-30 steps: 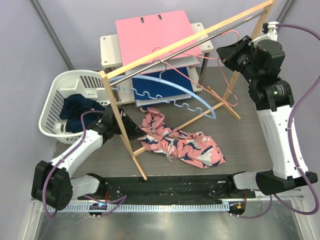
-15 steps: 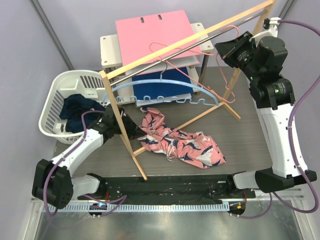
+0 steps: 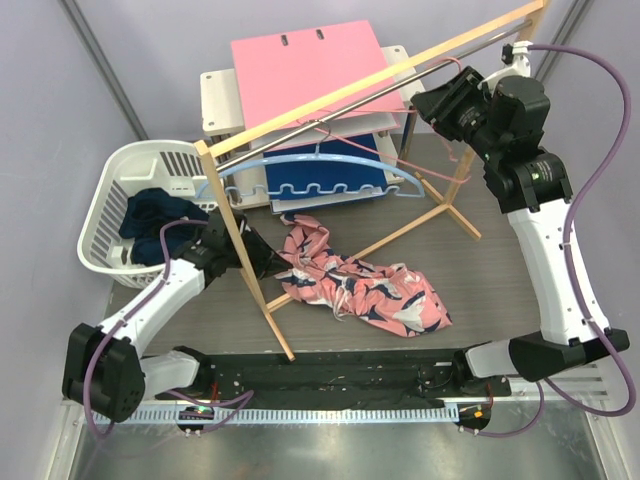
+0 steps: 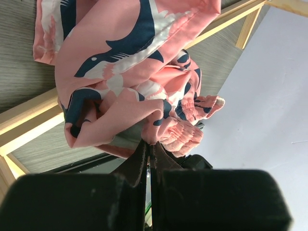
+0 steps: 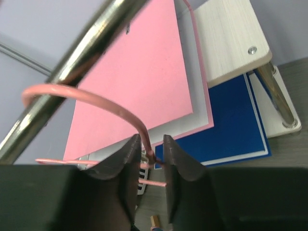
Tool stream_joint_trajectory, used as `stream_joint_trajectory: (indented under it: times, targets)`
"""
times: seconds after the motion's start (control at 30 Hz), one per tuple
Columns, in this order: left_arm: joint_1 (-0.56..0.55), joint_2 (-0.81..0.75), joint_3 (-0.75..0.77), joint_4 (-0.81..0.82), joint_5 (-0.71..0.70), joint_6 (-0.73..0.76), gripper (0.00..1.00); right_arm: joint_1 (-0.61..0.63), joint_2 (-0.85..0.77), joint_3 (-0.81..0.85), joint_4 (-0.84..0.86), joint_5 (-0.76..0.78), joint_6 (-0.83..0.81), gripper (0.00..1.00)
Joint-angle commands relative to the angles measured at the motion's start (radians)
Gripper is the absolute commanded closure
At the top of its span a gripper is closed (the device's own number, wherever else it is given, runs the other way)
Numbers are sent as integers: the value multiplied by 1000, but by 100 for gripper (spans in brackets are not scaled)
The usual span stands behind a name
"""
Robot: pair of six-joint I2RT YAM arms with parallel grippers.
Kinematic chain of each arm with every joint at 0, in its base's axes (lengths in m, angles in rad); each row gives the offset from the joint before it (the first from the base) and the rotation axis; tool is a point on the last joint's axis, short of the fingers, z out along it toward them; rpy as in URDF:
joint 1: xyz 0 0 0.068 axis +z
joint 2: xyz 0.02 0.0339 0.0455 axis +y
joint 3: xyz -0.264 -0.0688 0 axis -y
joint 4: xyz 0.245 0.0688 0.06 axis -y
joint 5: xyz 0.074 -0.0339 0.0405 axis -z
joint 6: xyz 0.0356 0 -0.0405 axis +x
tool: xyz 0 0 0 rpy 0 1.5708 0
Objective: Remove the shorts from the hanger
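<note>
The salmon pink printed shorts (image 3: 365,288) lie crumpled on the table under the wooden rack (image 3: 243,245). My left gripper (image 3: 268,262) is at their left edge, shut on a fold of the pink shorts (image 4: 120,72) at its fingertips (image 4: 150,144). The dark navy shorts (image 3: 155,215) lie in the white basket (image 3: 130,160). My right gripper (image 3: 425,102) is up at the rail (image 5: 82,57), and its jaws stand slightly apart around the neck of a bare pink hanger (image 5: 96,98) hooked over the rail. A bare blue hanger (image 3: 300,165) hangs further left.
A white shelf unit (image 3: 215,95) stands behind the rack with a pink folder (image 3: 305,65) on top and a blue binder (image 5: 236,120) below. The rack's wooden feet (image 3: 400,232) cross the table beside the pink shorts.
My right gripper moved slightly left with the pink hanger, set its hook over the rail, and parted its jaws. The blue hanger swung level. The left arm stayed put.
</note>
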Motion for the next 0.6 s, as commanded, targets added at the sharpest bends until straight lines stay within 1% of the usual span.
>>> stream_joint_trajectory:
  times: [0.0, 0.03, 0.07, 0.1, 0.17, 0.27, 0.4, 0.57]
  targets:
    - [11, -66, 43, -29, -25, -2, 100, 6, -60, -44, -11, 23, -24, 51]
    - [12, -75, 40, -32, -31, -10, 100, 6, -68, -58, -25, 23, -25, 47]
    - [14, -83, 41, -39, -37, -13, 100, 6, -74, -66, -31, 23, -30, 40]
    - [17, -98, 40, -42, -43, -16, 100, 6, -91, -73, -37, 68, -41, 37]
    - [29, -114, 37, -53, -58, -27, 100, 5, -112, -104, -50, 85, -50, 29]
    - [43, -134, 37, -62, -69, -33, 100, 5, -168, -168, -56, 101, -64, 21]
    - [60, -145, 29, -72, -69, -41, 100, 5, -229, -238, -89, 90, -61, 16]
    - [100, -155, 26, -76, -57, -45, 100, 6, -342, -331, -161, 115, -67, 14]
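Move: The right gripper is still around the pink hanger's neck, with the rail some 8 cm above it and about 2 cm ahead and 2 cm to its right. The blue hanger hangs roughly 20 cm left and 11 cm back, about level in height. The left gripper grips the pink shorts' waist. The basket lies about 27 cm left, 11 cm ahead and 5 cm lower. The frame's left leg stands between, about 8 cm left, level fore and aft. Open the right fingers wide and let go of the pink hanger's neck, sinking about 3 cm at first, then drawing back some 6 cm and a little right, away from the rail. Meanwhile keep the left gripper shut on the shorts, lift them slightly and carry them about 3 cm left towards the basket, turning slightly counter-clockwise. ##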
